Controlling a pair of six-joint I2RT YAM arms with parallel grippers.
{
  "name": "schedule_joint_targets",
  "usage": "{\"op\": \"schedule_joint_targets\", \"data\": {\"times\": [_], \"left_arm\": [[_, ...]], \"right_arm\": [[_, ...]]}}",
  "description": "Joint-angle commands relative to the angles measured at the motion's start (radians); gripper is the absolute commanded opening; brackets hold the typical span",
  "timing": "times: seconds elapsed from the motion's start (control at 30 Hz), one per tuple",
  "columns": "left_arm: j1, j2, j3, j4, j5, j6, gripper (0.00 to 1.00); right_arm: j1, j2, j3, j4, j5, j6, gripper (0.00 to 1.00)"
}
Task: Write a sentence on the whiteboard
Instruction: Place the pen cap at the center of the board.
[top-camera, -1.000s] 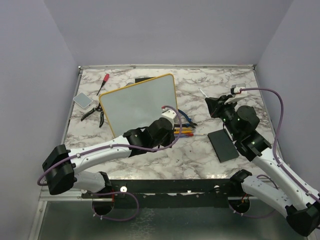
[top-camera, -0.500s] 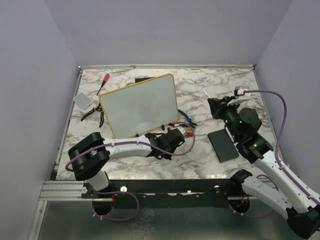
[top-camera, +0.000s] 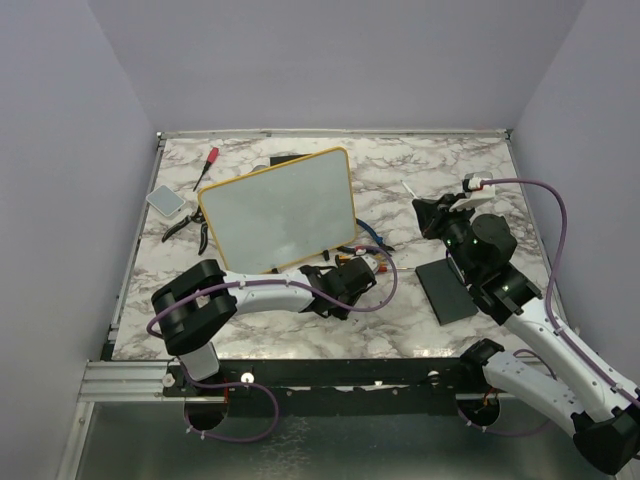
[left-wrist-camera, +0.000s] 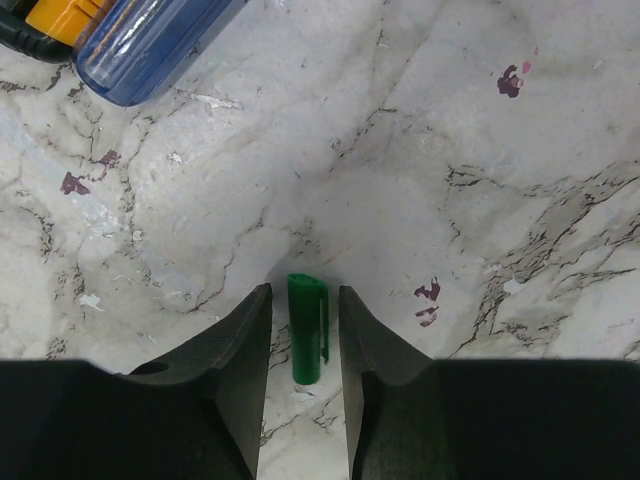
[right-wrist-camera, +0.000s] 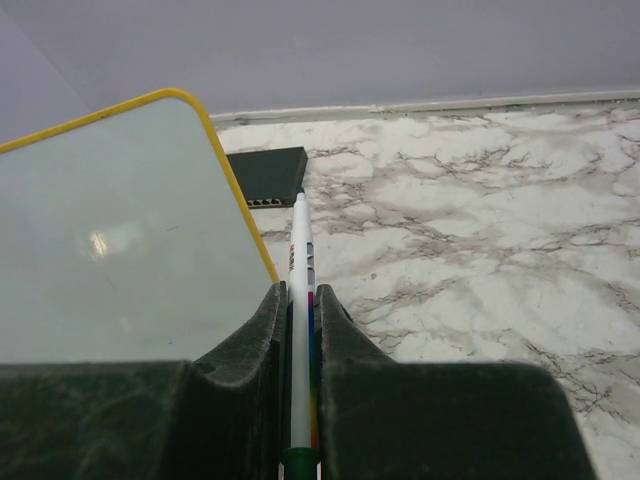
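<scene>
The whiteboard (top-camera: 275, 210), white with a yellow frame, stands tilted at the back left of the marble table; its right edge also shows in the right wrist view (right-wrist-camera: 110, 230). Its face carries no writing, so the sentence is not in view. My right gripper (right-wrist-camera: 302, 290) is shut on a white marker (right-wrist-camera: 300, 240) with a rainbow stripe, held above the table right of the board (top-camera: 428, 215). My left gripper (left-wrist-camera: 305, 292) hangs low over the table in front of the board, open. A green marker cap (left-wrist-camera: 307, 330) lies on the marble between its fingers, touching neither.
A black pad (top-camera: 447, 290) lies by my right arm and another (right-wrist-camera: 268, 176) lies behind the board. Screwdrivers and a blue-handled tool (left-wrist-camera: 150, 50) lie beside my left gripper. Pliers (top-camera: 190, 228), a red screwdriver (top-camera: 207, 165) and a small grey box (top-camera: 166, 199) sit left of the board.
My left arm has dropped from in front of the board down to the table by the screwdrivers. Its jaws have parted, leaving the green cap on the marble. The right gripper barely shifted.
</scene>
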Motion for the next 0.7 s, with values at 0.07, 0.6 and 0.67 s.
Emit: {"op": "schedule_joint_targets", "data": {"times": [0.07,0.6,0.67], "left_arm": [[-0.003,0.001,0.019,0.021,-0.032,0.009,0.42],[0.033,-0.282,0.107,0.064,0.014,0.139,0.8],[0.073,-0.298,0.173,0.026,0.053,0.167,0.8]], "right_arm": [[-0.004,0.002,-0.02,0.002,0.02,0.007,0.01],[-0.005,-0.075,-0.038,0.0,0.013,-0.006,0.01],[-0.004,-0.08,-0.034,-0.006,0.013,-0.008,0.01]]}}
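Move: The green pen cap lies on the table right at the left hand's point, between its slightly parted fingertips and less than 1 cm below. From there the blue screwdriver handle is some 8 cm ahead and 8 cm right, the orange knife 11 cm ahead and 8 cm right, and the whiteboard's middle about 25 cm ahead and 13 cm left. From the right hand, still holding the pen, the cap is roughly 13 cm back, 21 cm left and 28 cm below. The pen cap, already released, is left on the table as the left fingers spread to wide open around it, the hand at first almost still. The hand then lifts away, faster and faster, about 11 cm up with a small drift forward and right, its fingers swinging outward and to the right by nearly 20 degrees. The right hand keeps its grip on the pen. ##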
